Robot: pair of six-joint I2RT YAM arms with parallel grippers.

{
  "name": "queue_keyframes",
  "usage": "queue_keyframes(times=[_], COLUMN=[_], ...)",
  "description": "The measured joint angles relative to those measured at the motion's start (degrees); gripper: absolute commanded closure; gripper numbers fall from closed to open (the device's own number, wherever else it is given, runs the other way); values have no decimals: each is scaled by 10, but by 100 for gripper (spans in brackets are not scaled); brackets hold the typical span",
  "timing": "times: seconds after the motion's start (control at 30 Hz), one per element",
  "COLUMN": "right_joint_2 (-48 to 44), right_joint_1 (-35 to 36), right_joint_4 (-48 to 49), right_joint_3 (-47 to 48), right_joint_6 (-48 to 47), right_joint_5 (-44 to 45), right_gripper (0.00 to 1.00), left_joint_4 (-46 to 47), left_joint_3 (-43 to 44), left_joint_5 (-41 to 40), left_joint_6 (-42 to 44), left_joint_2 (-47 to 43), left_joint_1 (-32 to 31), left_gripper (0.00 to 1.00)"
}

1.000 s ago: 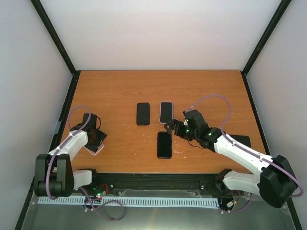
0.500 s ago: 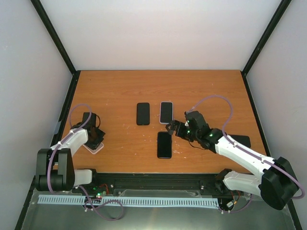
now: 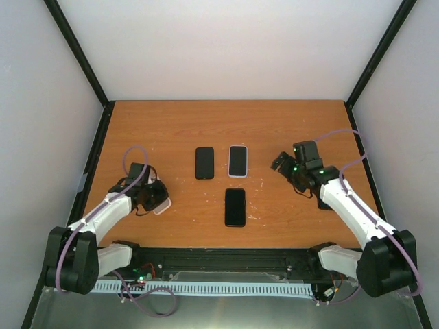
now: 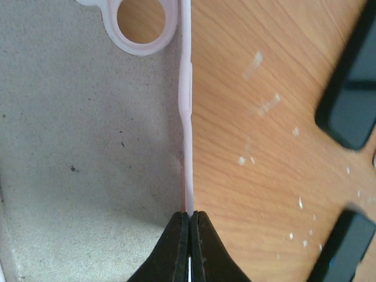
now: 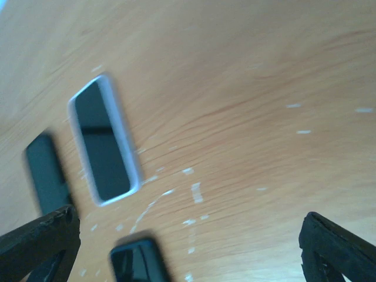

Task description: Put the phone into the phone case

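Note:
Three phones lie mid-table: a black one (image 3: 204, 162), a white-edged one (image 3: 237, 161) and a black one (image 3: 234, 206) nearer the arms. The pale pink phone case (image 3: 162, 204) lies on the left, open side up, showing a grey lining (image 4: 88, 147) and a round camera hole. My left gripper (image 4: 189, 214) is shut on the case's thin side wall (image 4: 185, 106); from above the left gripper (image 3: 152, 197) sits at the case's right edge. My right gripper (image 3: 278, 164) hangs open to the right of the white-edged phone (image 5: 103, 141), nothing between its fingers (image 5: 338, 247).
A dark flat object (image 3: 321, 203) lies partly under the right forearm. White scuff marks (image 5: 194, 191) dot the wood. Black frame posts and grey walls bound the table; its near edge runs along the arms' base rail (image 3: 219, 257).
My left gripper has shut on the case's wall and drawn the case rightwards toward the middle. The right arm has pulled away from the near black phone, swinging right and farther back, still open.

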Motion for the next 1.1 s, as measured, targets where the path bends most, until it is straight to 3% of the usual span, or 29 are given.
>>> queue_keyframes(times=[0.27, 0.53, 0.77, 1.1], right_joint_2=[74, 116, 161, 187], right_joint_1=[-189, -331, -372, -401], right_joint_4=[-103, -91, -81, -58], right_joint_3=[26, 2, 1, -21], right_joint_6=[45, 45, 50, 59], right_joint_5=[78, 101, 101, 85], right_gripper=[0, 0, 0, 0], left_joint_4=[12, 17, 24, 26], left_joint_3=[9, 66, 105, 114], left_joint_5=[18, 12, 2, 1], left_joint_6=[3, 3, 4, 5], left_joint_2=[22, 79, 140, 162], left_joint_1=[-118, -234, -322, -349], left_gripper=[100, 100, 100, 98])
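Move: The left gripper, a few centimetres above the table, already pinches the rim of the pink case; the black phone it takes the case towards lies about 27 cm right and 3 cm back. The far black phone is 15 cm ahead and 15 cm right. From the wide-open right gripper, the loose phone lies about 23 cm right, 5 cm back and 13 cm down; the purple-rimmed phone is 11 cm ahead and 16 cm left. Bring the left gripper about 17 cm right and some 5 cm back, keeping its pinch on the case rim and staying at much the same height while turning clockwise, towards the black phone's left side. Meanwhile swing the right gripper right, then increasingly down onto the loose phone, fingers wide open, turning clockwise and tipping its fingers steeper to straddle the sides. ##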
